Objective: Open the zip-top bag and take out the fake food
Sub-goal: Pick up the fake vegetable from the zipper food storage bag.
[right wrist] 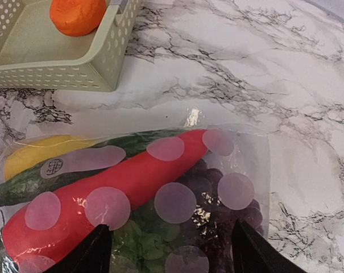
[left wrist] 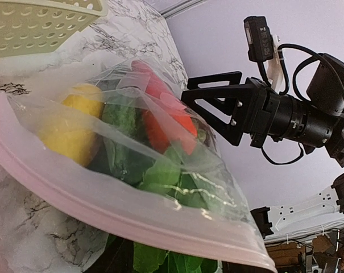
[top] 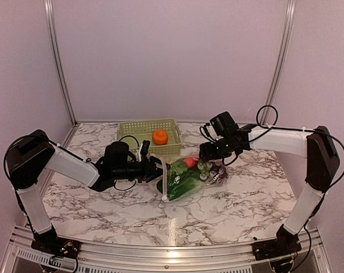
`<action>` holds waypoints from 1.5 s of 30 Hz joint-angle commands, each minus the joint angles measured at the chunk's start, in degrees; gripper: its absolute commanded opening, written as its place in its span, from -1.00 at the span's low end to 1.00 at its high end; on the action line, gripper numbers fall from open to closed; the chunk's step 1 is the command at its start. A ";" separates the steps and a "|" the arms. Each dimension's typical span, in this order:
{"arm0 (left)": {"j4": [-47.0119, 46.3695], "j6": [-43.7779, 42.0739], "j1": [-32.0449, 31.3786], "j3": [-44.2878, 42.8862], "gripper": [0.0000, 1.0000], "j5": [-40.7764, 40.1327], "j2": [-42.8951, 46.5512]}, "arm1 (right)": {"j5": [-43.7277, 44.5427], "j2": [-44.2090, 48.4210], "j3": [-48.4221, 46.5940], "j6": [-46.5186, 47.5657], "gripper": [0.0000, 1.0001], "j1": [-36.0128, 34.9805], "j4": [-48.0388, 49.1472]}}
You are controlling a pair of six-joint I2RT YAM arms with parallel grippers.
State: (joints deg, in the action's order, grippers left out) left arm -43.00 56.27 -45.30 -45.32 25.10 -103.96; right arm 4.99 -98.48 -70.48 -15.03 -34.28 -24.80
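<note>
The clear zip-top bag (top: 180, 182) lies at the table's middle, zip strip (left wrist: 132, 213) toward my left arm. Inside it are fake food pieces: a long red piece (right wrist: 132, 182), a yellow one (right wrist: 29, 156), a dark green one (right wrist: 18, 187), green leaves (right wrist: 143, 239) and purple grapes (right wrist: 234, 210). My left gripper (top: 159, 169) is at the zip end. The bag drapes across its wrist view and hides its fingers. My right gripper (right wrist: 174, 253) is open just above the bag's closed end, a fingertip (right wrist: 100, 250) at each side of the leaves and grapes.
A pale green lattice basket (top: 132, 128) stands behind the bag near the back wall, with an orange fake fruit (top: 159, 136) inside it. Bare marble tabletop (top: 228, 205) lies in front and to both sides. Walls close in the back and sides.
</note>
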 commanded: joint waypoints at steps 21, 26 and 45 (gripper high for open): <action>8.24 -4.42 -0.23 -7.17 -0.77 -0.18 -2.93 | 0.88 -1.07 3.07 -2.72 0.40 -0.61 4.11; 11.84 -6.54 -0.14 -7.63 -0.96 -1.42 -1.65 | 0.77 -1.07 3.42 -2.74 0.40 -0.61 5.03; 17.79 -10.69 1.24 -2.54 -1.00 -6.35 6.63 | 2.94 -0.08 3.99 -3.48 0.41 -0.54 5.36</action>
State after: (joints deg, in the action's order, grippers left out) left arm -28.25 47.64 -44.66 -49.63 20.67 -100.38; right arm 6.59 -98.87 -66.54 -17.98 -34.50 -19.29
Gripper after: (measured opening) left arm 0.015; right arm 0.705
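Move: At the bag's mouth, the left fingers straddle the leafy green vegetable's near end; its middle lies about 9 cm to their right, 3 cm back, 5 cm below. The yellow vegetable is some 4 cm right, 3 cm ahead and 6 cm below, the red pepper 10 cm right, 3 cm ahead and 4 cm below. From the right hand, the leafy green's middle is about 9 cm left, 8 cm back, 4 cm down. Left fingers reach right and forward, close on the leafy green, then draw left and up about 3 cm. ##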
